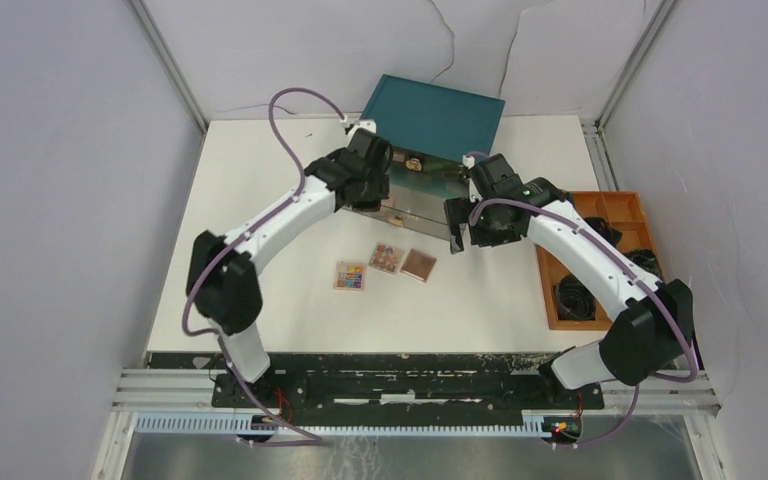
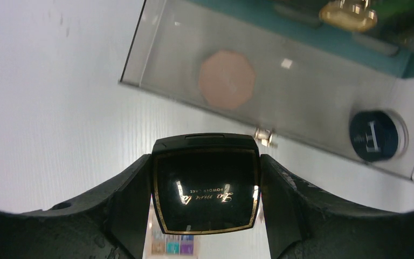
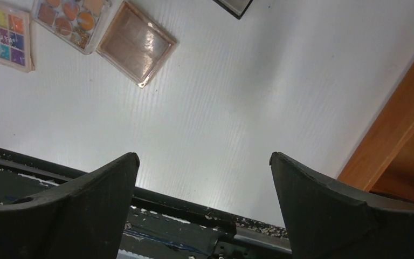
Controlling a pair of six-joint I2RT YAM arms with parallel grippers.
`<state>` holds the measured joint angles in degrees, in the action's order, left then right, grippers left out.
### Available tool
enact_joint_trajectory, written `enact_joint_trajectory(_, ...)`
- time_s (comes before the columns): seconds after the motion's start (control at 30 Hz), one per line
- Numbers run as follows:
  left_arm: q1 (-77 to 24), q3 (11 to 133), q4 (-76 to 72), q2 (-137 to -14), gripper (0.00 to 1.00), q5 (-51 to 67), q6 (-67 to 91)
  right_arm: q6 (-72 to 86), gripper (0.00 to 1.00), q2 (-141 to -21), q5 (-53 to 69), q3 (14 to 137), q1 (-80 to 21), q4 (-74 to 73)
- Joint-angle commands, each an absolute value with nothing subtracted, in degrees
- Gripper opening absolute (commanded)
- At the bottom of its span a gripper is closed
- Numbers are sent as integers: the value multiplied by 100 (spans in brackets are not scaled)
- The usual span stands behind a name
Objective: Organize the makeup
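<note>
My left gripper (image 2: 206, 162) is shut on a black square compact (image 2: 206, 186) with gold lettering, held just in front of a clear drawer (image 2: 312, 97) pulled out of the teal box (image 1: 435, 115). In the drawer lie a pink octagonal compact (image 2: 226, 79) and a dark blue round compact (image 2: 373, 136). Three square palettes rest on the white table: a colourful one (image 1: 350, 275), an orange-toned one (image 1: 387, 258) and a brown one (image 1: 419, 265). My right gripper (image 3: 204, 156) hangs open above the table with nothing between its fingers, right of the drawer (image 1: 415, 205).
A wooden tray (image 1: 560, 285) with black rolled-up strips of cloth stands at the right edge of the table. Gold knobs (image 2: 349, 13) stick out of the teal box front. The black rail (image 3: 194, 216) of the arm bases runs along the near edge.
</note>
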<state>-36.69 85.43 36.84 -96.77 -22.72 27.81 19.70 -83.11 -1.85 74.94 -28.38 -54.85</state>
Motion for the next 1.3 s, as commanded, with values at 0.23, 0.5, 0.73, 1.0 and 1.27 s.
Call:
enact_joint_trajectory(0.23, -3018, 11162, 3081, -12144, 20, -1445, 1551, 2300, 100, -8252, 235, 6954, -2916, -4831)
enact_joint_trajectory(0.5, -2553, 11757, 2910, -13007, 69, -1124, 1309, 2484, 100, -8664, 295, 7193, -3091, -4610)
enact_joint_trajectory(0.73, -2322, 11555, 2971, -12688, 95, -1142, 1232, 3037, 100, -9516, 295, 7614, -3410, -4170)
enact_joint_trajectory(1.0, -2307, 10844, 2982, -11437, 99, -1021, 1211, 3936, 100, -10139, -313, 7767, -3705, -3678)
enact_joint_trajectory(1.27, -2304, 9526, 3060, -9695, 99, -750, 1127, 5080, 100, -10719, -988, 7773, -4251, -3730)
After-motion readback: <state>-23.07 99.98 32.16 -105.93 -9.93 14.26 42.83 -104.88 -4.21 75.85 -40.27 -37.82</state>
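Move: My left hand, holding the black compact, has the free left end of the open lower drawer about 13 cm ahead, 1 cm left and 16 cm below; the pink disc lies there some 9 cm ahead and 3 cm right, the round blue jar 5 cm ahead and 17 cm right. From my empty right hand, the brown palette is about 4 cm ahead, 12 cm left and 15 cm below, with the orange palette 7 cm beyond its left side and 1 cm farther out. I carry the black compact forward about 15 cm and down some 8 cm to the drawer's left end with my left hand, open wide to let go of it there, then rise about 12 cm, drawing back and a little left. Meanwhile my right hand, fingers kept wide open, sinks about 10 cm and swings 11 cm left towards the brown palette, turning slightly clockwise, without touching it yet. ##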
